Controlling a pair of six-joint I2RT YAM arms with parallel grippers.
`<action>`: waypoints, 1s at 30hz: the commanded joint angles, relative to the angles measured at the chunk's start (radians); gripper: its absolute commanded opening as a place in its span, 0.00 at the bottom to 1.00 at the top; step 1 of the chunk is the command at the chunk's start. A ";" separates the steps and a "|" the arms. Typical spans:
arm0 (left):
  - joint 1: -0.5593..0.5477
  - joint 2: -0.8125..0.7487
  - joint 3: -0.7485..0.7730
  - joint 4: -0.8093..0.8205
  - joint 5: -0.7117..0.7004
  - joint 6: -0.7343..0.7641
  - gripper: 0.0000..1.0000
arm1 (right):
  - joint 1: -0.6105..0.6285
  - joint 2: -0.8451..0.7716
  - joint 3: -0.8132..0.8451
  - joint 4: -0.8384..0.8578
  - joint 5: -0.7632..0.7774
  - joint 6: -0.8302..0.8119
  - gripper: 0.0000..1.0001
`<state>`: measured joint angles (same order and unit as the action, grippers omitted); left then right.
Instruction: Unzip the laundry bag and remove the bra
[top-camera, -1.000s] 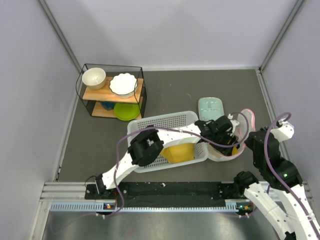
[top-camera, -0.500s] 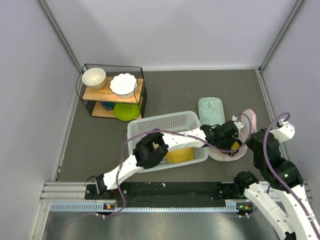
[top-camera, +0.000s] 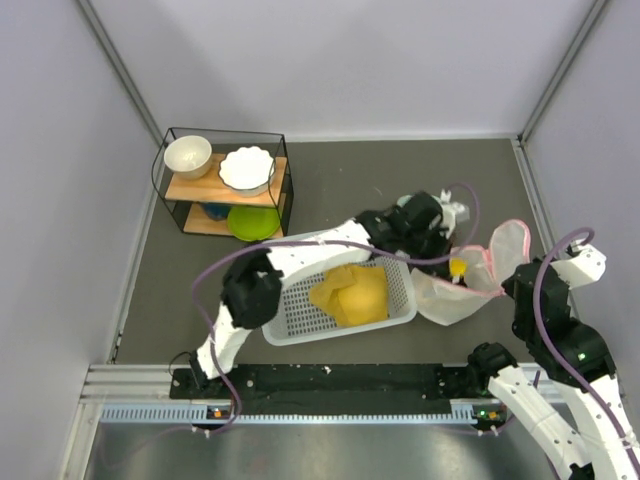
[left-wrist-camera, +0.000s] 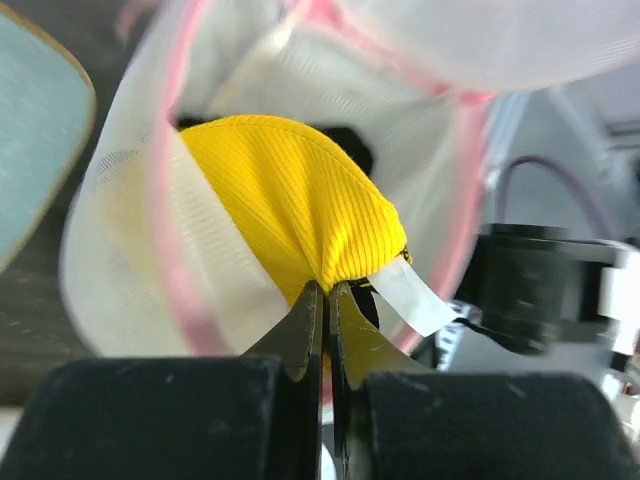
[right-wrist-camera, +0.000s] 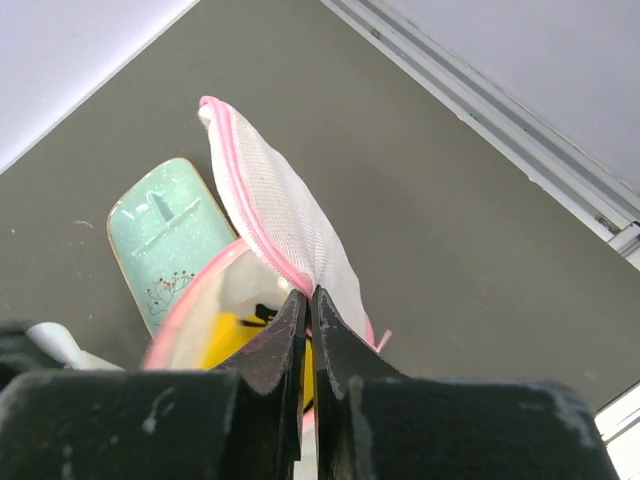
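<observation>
The laundry bag lies open right of the basket, its pink-rimmed lid flap standing up. My left gripper reaches over the basket and is shut on a fold of the mustard-yellow bra at the bag's mouth. In the left wrist view the gripper pinches the bra beside a white label, with the bag around it. My right gripper is shut on the bag's pink zip rim. In the right wrist view the gripper holds the flap, with the bra inside.
A white perforated basket holds another yellow garment under my left arm. A pale mint tray lies behind the bag. A wire rack with bowls stands at the back left. The table's right rail is close.
My left arm has swung from the bag's near side to its far side, over the basket. The bag's lid flap has risen and opened. The bra has been drawn to the mouth.
</observation>
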<state>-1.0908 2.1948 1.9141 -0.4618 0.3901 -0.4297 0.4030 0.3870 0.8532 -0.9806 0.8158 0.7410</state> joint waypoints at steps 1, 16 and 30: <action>0.057 -0.227 -0.015 0.092 0.142 -0.055 0.00 | -0.003 -0.002 0.029 -0.001 0.042 -0.006 0.00; 0.123 -0.207 0.111 0.408 0.440 -0.412 0.00 | -0.004 0.013 -0.006 0.003 0.006 0.035 0.00; 0.261 -0.452 0.181 0.380 0.389 -0.386 0.00 | -0.003 0.029 0.003 0.016 0.036 0.006 0.00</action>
<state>-0.8608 1.8729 1.9846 -0.1303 0.7696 -0.8371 0.4030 0.4053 0.8448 -0.9886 0.8188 0.7597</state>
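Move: The left hand already has the bra pinched by one yellow cup in the laundry bag's mouth; the bra's middle is about 3 cm to its right, 2 cm back and 5 cm below. The bag's middle lies roughly 3 cm back, 2 cm right and 7 cm below that hand, the white basket level with it, some 24 cm left and 10 cm lower, and the mint tray about 13 cm ahead, 4 cm left and 12 cm lower. From the right hand, the bra is about 7 cm left, level fore and aft, some 15 cm down. Keeping its pinch on the yellow cup, the left hand draws the bra up out of the bag's mouth, rising about 29 cm: quickly at first, slower midway, then on upward while veering left and slightly forward. Its wrist swings the fingers from slanting down-right to level, pointing right, nearly 40 degrees. The right hand stays put, still pinching the bag's rim. ##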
